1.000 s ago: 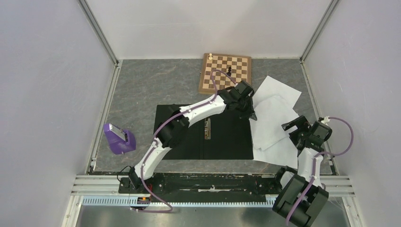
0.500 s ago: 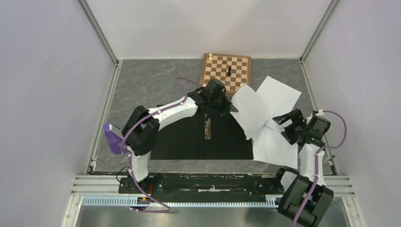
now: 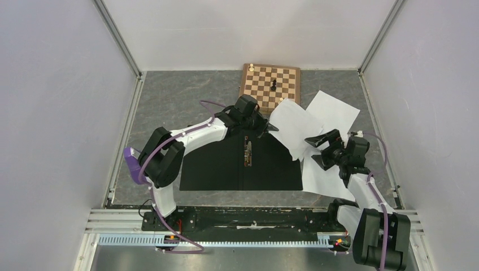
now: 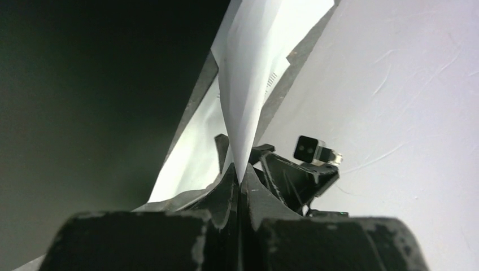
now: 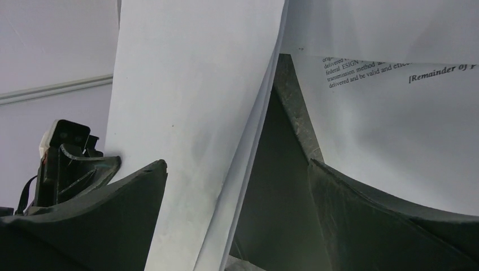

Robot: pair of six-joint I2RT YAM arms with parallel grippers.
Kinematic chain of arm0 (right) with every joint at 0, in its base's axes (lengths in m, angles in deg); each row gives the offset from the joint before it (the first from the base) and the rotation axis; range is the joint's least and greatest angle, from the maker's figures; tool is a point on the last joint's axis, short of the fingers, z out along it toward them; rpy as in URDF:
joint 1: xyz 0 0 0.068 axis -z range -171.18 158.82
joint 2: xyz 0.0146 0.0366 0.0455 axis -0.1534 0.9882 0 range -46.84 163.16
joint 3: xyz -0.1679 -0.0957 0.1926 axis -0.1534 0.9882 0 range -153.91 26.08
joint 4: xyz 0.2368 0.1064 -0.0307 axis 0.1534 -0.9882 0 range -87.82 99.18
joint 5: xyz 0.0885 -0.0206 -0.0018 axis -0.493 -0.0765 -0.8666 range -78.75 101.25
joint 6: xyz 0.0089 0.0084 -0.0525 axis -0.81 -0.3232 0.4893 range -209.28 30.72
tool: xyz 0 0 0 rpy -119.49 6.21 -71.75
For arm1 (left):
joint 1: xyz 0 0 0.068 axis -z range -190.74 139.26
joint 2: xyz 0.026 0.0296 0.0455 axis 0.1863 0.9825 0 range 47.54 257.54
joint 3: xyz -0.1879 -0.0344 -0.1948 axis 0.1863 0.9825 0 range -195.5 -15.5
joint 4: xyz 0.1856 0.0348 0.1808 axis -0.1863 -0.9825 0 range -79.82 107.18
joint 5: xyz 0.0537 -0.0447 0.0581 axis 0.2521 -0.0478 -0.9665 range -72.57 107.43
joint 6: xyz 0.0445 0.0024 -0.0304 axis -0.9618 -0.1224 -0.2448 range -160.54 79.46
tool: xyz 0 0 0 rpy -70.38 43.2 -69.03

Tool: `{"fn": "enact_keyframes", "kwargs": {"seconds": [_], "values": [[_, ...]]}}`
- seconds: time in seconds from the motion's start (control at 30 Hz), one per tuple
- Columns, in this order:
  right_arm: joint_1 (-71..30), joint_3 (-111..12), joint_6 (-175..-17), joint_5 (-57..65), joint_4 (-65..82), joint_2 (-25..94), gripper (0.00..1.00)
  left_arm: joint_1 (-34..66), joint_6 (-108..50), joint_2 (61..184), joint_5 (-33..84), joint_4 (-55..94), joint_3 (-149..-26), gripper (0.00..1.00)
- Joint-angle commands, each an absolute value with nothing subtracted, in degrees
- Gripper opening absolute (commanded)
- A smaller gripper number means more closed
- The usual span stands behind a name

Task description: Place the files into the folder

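Note:
The folder (image 3: pixel 226 166) lies open and black on the table, its metal clip (image 3: pixel 247 153) along the spine. My left gripper (image 3: pixel 269 127) is shut on the corner of one white sheet (image 3: pixel 294 127), which hangs tilted over the folder's right edge. In the left wrist view the sheet (image 4: pixel 248 84) rises from the closed fingertips (image 4: pixel 240 179). My right gripper (image 3: pixel 315 151) stands open at that sheet's lower right edge. In the right wrist view the sheet (image 5: pixel 192 113) hangs between the spread fingers (image 5: pixel 113 214). More files (image 3: pixel 333 110) lie to the right, one with printed text (image 5: pixel 395 113).
A wooden chessboard (image 3: pixel 269 84) with a few pieces sits at the back. A purple metronome (image 3: pixel 131 165) stands at the left, partly hidden by the left arm. Walls enclose the table on three sides.
My left gripper has pulled the sheet leftward, from the folder's right edge toward its spine. The right arm has swung left and forward to the sheet's lower edge, still open.

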State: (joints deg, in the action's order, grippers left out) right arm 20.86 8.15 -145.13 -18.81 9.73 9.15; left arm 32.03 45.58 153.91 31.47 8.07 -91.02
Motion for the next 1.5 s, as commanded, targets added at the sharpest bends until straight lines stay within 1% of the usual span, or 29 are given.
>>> {"fn": "enact_keyframes", "kwargs": {"seconds": [0.0,0.33,0.53,0.63,0.73,0.87,0.93,1.03,1.1,1.13,1.17,1.2,1.27,1.33,1.37,1.4,1.47], "values": [[19.1,11.7,-153.4,-16.4,21.6,9.1,0.98,31.7,49.3,149.9,33.8,11.4,-90.7,0.02],[16.3,20.9,-169.3,-13.6,45.3,11.9,0.98,32.0,49.5,148.1,34.7,11.8,-88.5,0.02],[14.9,23.2,-176.0,-10.4,55.2,13.4,0.98,32.5,49.1,147.5,35.1,12.0,-87.3,0.02],[13.8,23.7,-178.5,-9.6,58.8,15.0,0.95,32.8,49.1,147.4,35.3,12.1,-87.0,0.02],[12.6,23.4,-178.8,-9.3,59.8,16.3,0.89,33.2,49.1,147.2,35.5,12.6,-86.6,0.02],[11.8,24.4,-178.4,-7.9,60.2,16.2,0.76,33.5,49.2,146.6,35.7,13.5,-85.2,0.02],[11.7,24.7,-177.7,-7.2,60.2,15.7,0.65,33.5,49.3,146.1,35.8,14.1,-84.4,0.02],[11.6,23.1,-174.7,-7.2,57.0,14.8,0.44,33.6,47.8,145.8,36.9,14.3,-84.1,0.02],[11.6,20.3,-170.5,-7.9,50.7,14.2,0.28,33.7,45.3,145.5,38.5,14.3,-83.6,0.02],[11.6,18.1,-167.2,-8.8,47.0,14.2,0.13,33.6,43.3,144.8,38.7,13.9,-83.0,0.03],[11.6,15.0,-163.5,-9.5,42.4,14.3,0.02,33.6,41.0,143.8,38.2,12.2,-82.5,0.09],[11.5,11.5,-158.9,-10.2,37.4,14.6,0.0,33.6,37.7,142.5,37.2,9.7,-82.0,0.21],[11.1,6.0,-151.7,-11.8,29.2,15.3,0.0,33.6,31.7,139.3,34.4,5.0,-80.4,0.41],[10.4,0.7,-146.4,-13.2,22.9,15.8,0.0,33.6,26.2,135.3,31.6,2.5,-77.1,0.53],[9.7,-1.7,-143.8,-13.9,20.6,16.1,0.0,33.6,23.6,132.9,29.6,0.8,-75.7,0.57],[9.1,-4.7,-141.8,-14.0,17.6,16.2,0.0,33.6,21.2,130.6,27.3,-1.0,-74.3,0.6],[5.3,-9.3,-138.3,-14.2,13.9,16.5,0.0,33.6,15.4,126.6,22.0,-6.0,-73.2,0.64]]}}
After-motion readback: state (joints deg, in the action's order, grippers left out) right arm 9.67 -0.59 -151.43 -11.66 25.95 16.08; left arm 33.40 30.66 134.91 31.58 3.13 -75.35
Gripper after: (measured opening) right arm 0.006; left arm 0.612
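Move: The sheets, still pinched at their left edge in the left fingers, have their middle about 7 cm to the right of that hand and 4 cm below it. From the right hand that middle is some 8 cm ahead and 6 cm left, roughly level. The open folder's middle is about 25 cm left and 4 cm back of the right hand, and the chessboard 24 cm ahead and 14 cm left, both about 10 cm below it. Edging forward, left and up about 4 cm while rolling its left side up some 20 degrees, the right hand brings its open fingers around the sheets' near right part, pinches them shut there, then carries up and forward another 7 cm or so, undoing the roll. The left hand keeps its grip while easing back a few centimetres, then opens, lets go and pulls away back and left over the folder. ##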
